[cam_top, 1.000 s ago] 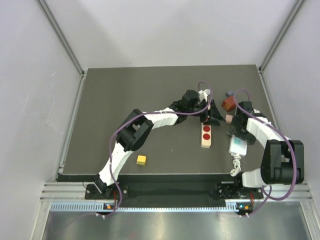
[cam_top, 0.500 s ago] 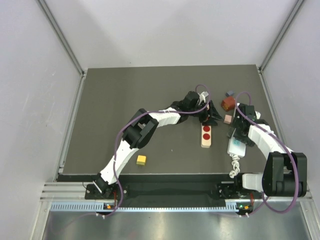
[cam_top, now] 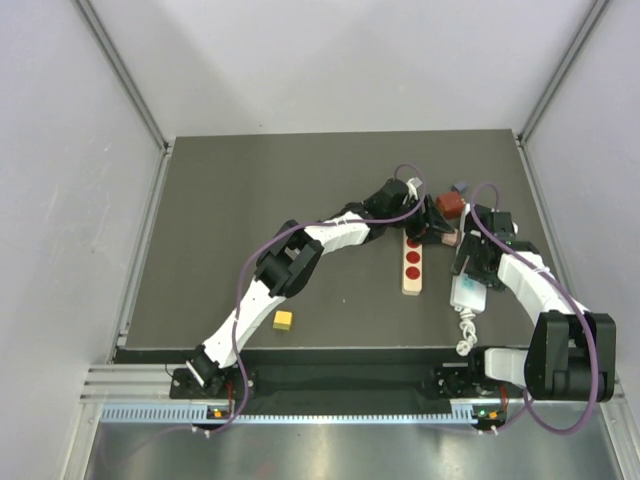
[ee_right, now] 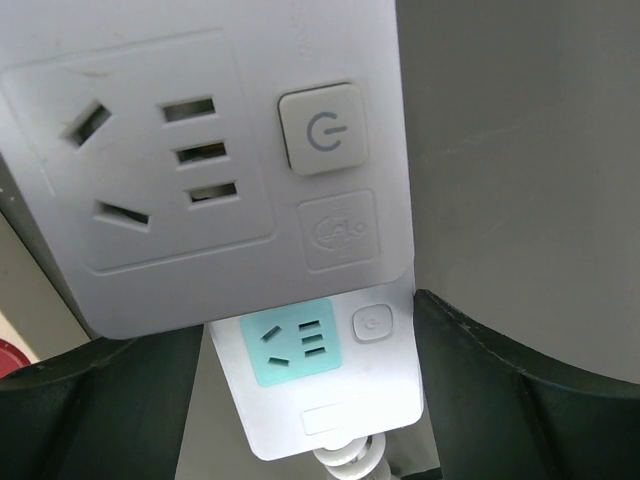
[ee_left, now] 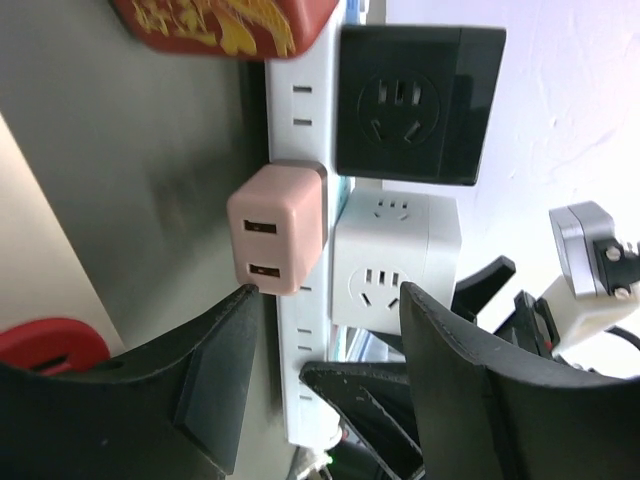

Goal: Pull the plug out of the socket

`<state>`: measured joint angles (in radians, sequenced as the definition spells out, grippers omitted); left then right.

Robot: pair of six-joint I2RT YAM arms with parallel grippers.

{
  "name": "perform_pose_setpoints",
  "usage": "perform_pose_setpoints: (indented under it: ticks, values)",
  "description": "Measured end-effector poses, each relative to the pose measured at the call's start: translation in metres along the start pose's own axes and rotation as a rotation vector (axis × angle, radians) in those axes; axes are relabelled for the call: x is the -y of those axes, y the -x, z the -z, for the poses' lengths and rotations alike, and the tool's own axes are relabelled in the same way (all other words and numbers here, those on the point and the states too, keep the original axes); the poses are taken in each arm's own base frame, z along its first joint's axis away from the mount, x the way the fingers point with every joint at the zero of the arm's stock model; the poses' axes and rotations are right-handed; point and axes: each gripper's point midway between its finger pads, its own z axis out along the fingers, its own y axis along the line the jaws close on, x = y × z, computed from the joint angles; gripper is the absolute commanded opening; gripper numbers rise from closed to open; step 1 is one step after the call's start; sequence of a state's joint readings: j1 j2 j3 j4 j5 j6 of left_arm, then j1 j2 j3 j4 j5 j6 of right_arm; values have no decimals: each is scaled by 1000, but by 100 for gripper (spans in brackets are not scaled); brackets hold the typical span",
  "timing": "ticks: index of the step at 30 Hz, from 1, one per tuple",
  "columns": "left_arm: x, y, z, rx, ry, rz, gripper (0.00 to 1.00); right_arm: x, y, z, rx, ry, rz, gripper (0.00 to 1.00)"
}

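Observation:
A white power strip [ee_left: 300, 300], the socket, lies along the right of the mat [cam_top: 468, 292]. A pink plug [ee_left: 277, 235] with two USB ports sits in it, beside a white cube adapter [ee_left: 395, 262] and a black adapter [ee_left: 415, 100]. My left gripper [ee_left: 330, 340] is open just short of the pink plug [cam_top: 452, 237], its left fingertip [ee_left: 235, 310] at the plug's lower corner. My right gripper [ee_right: 310, 400] straddles the strip's cord end [ee_right: 310, 370], its fingers [ee_right: 520, 400] against both long edges. A big white adapter [ee_right: 200, 170] fills the view above them.
A red box [cam_top: 449, 203] and a small grey-blue piece [cam_top: 460, 186] lie just beyond the strip. A wooden block with red discs [cam_top: 412, 262] sits left of it. A yellow cube [cam_top: 283, 320] rests near the front edge. The strip's coiled cord [cam_top: 467, 330] trails toward my right base.
My left gripper has lowered by the wooden block's far end, beside the pink plug. My right gripper has narrowed onto the strip.

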<state>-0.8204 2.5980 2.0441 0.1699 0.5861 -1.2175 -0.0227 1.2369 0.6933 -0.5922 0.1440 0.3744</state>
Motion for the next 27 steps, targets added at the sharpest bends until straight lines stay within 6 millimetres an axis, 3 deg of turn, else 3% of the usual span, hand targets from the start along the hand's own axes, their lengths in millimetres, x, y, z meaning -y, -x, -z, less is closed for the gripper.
perform_pose_setpoints:
  ticks: [13,22,27]
  values:
    - [-2,4,-6,49,33,2,67,-3,4,1,19,31,-8,0]
    - [-3,8,-10,64,47,8,63,-5,6,2,34,48,-8,0]
    - [-3,8,-12,68,48,5,67,-12,14,8,70,100,-18,0]
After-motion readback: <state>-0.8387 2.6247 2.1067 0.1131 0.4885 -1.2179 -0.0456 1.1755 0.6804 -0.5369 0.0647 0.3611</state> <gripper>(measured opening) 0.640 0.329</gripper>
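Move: The pink plug, set in the left side of the white power strip, lies about 2 cm right of the left fingertips, level with them fore and aft and some 3 cm lower. The red plug stands about 8 cm farther out than the pink one, and the black adapter some 4 cm out and 8 cm right of it. The right hand is astride the strip's near end. From it, the pink plug is about 10 cm ahead and 5 cm left, the white adapter roughly 8 cm ahead and 2 cm right. Slowly at first, then quicker near the end, the right hand goes up and forward about 2 cm in all, tilting back some 5 degrees. Its fingers come off the strip's two sides and close to about a third open above it. The left hand creeps roughly 1 cm rightward and forward at the pink plug, fingers staying well open. ##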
